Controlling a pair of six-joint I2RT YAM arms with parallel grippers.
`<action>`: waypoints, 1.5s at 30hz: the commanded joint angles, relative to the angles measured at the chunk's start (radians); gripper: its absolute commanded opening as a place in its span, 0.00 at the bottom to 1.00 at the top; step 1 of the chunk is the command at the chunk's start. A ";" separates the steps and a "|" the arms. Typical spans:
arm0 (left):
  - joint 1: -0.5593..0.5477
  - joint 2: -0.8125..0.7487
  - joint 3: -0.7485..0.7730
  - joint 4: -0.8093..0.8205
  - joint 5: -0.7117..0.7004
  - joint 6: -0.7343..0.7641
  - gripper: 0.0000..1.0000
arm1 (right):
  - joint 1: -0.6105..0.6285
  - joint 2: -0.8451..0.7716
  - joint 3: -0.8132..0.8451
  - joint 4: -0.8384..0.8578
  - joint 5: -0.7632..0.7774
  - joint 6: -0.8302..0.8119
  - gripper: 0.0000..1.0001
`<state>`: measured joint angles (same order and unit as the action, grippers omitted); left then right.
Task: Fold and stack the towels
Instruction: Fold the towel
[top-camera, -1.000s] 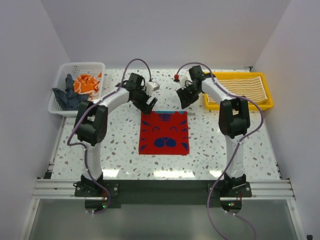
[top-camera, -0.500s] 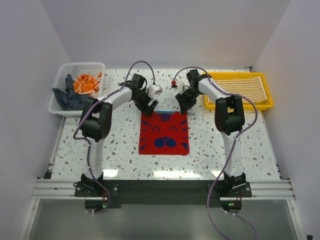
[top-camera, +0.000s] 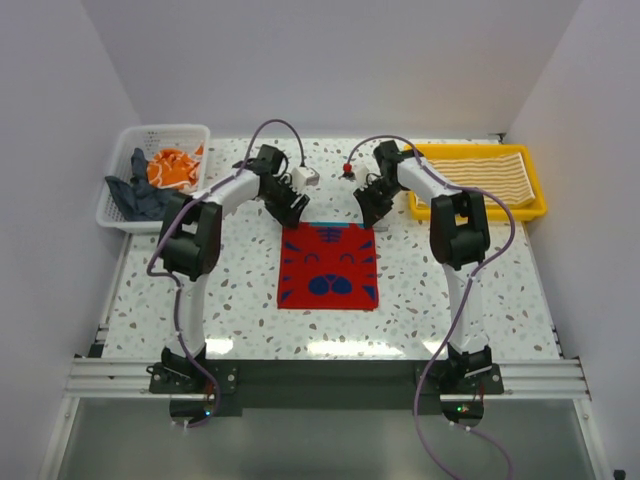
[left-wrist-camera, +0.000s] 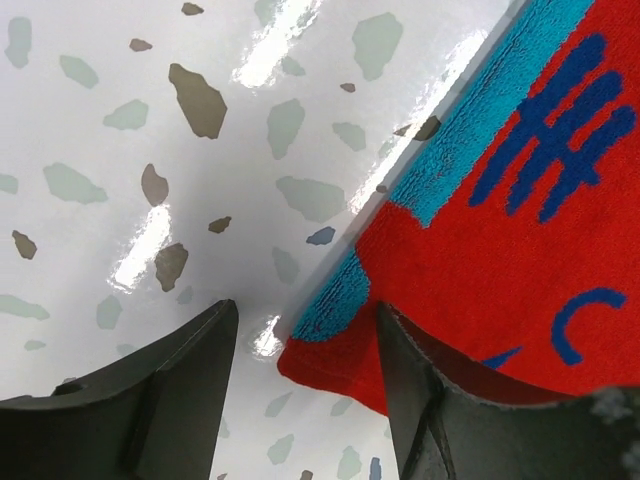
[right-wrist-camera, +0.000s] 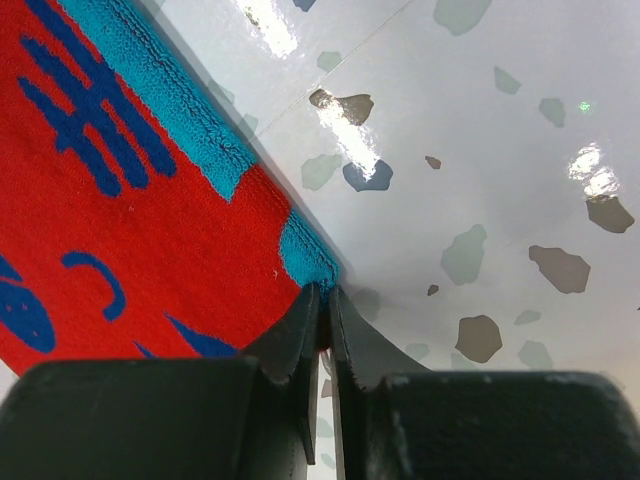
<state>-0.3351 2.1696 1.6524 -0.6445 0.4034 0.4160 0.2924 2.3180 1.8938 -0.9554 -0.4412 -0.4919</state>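
Note:
A red towel (top-camera: 329, 265) with a blue tiger face and teal edge lies flat in the middle of the table. My left gripper (top-camera: 293, 215) is down at its far left corner. In the left wrist view that gripper (left-wrist-camera: 305, 325) is open, its fingers astride the towel (left-wrist-camera: 500, 250) corner without pinching it. My right gripper (top-camera: 372, 215) is at the far right corner. In the right wrist view that gripper (right-wrist-camera: 325, 295) is shut on the teal corner tip of the towel (right-wrist-camera: 150, 230). A tan-and-white striped towel (top-camera: 480, 172) lies folded in the yellow tray (top-camera: 478, 212).
A white mesh basket (top-camera: 160, 133) at the back left holds an orange towel (top-camera: 172, 167) and a dark blue-grey towel (top-camera: 140, 197) that hangs over its rim. A small white object (top-camera: 305, 175) and a red knob (top-camera: 348, 168) are parts of the grippers.
Both grippers dropped onto the red towel's far corners. The right jaws closed on their corner. The left jaws narrowed around theirs.

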 joint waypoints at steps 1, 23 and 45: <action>0.024 0.018 0.027 -0.052 0.018 0.030 0.62 | 0.005 0.018 -0.029 -0.032 -0.001 -0.025 0.07; 0.002 0.036 -0.083 -0.135 -0.004 0.000 0.36 | 0.016 -0.019 -0.029 -0.026 0.044 -0.007 0.04; 0.013 -0.033 -0.029 -0.029 -0.075 0.003 0.00 | 0.034 -0.179 -0.061 0.161 0.202 0.059 0.00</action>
<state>-0.3275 2.1597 1.6306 -0.6819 0.3828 0.4110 0.3191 2.2612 1.8530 -0.8730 -0.3161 -0.4526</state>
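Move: The red towel's far left corner lies almost between the left hand's open fingers, about 1 cm back, 1 cm to the left and 1 cm below; the towel's middle is some 8 cm back and 8 cm to the right of this hand. The far right corner is already pinched in the right hand's fingertips. From the right hand, the yellow tray is roughly 22 cm to the right and 9 cm farther out. The towel's far left corner is taken by the left hand, which eases about 1 cm left, draws back some 1.5 cm and sinks slightly, its fingers closing from well open to shut on the teal hem. The right hand keeps its pinch and stays put until near the end, then carries its corner about 1.5 cm forward and 1 cm up, the fingertips swinging outward. ##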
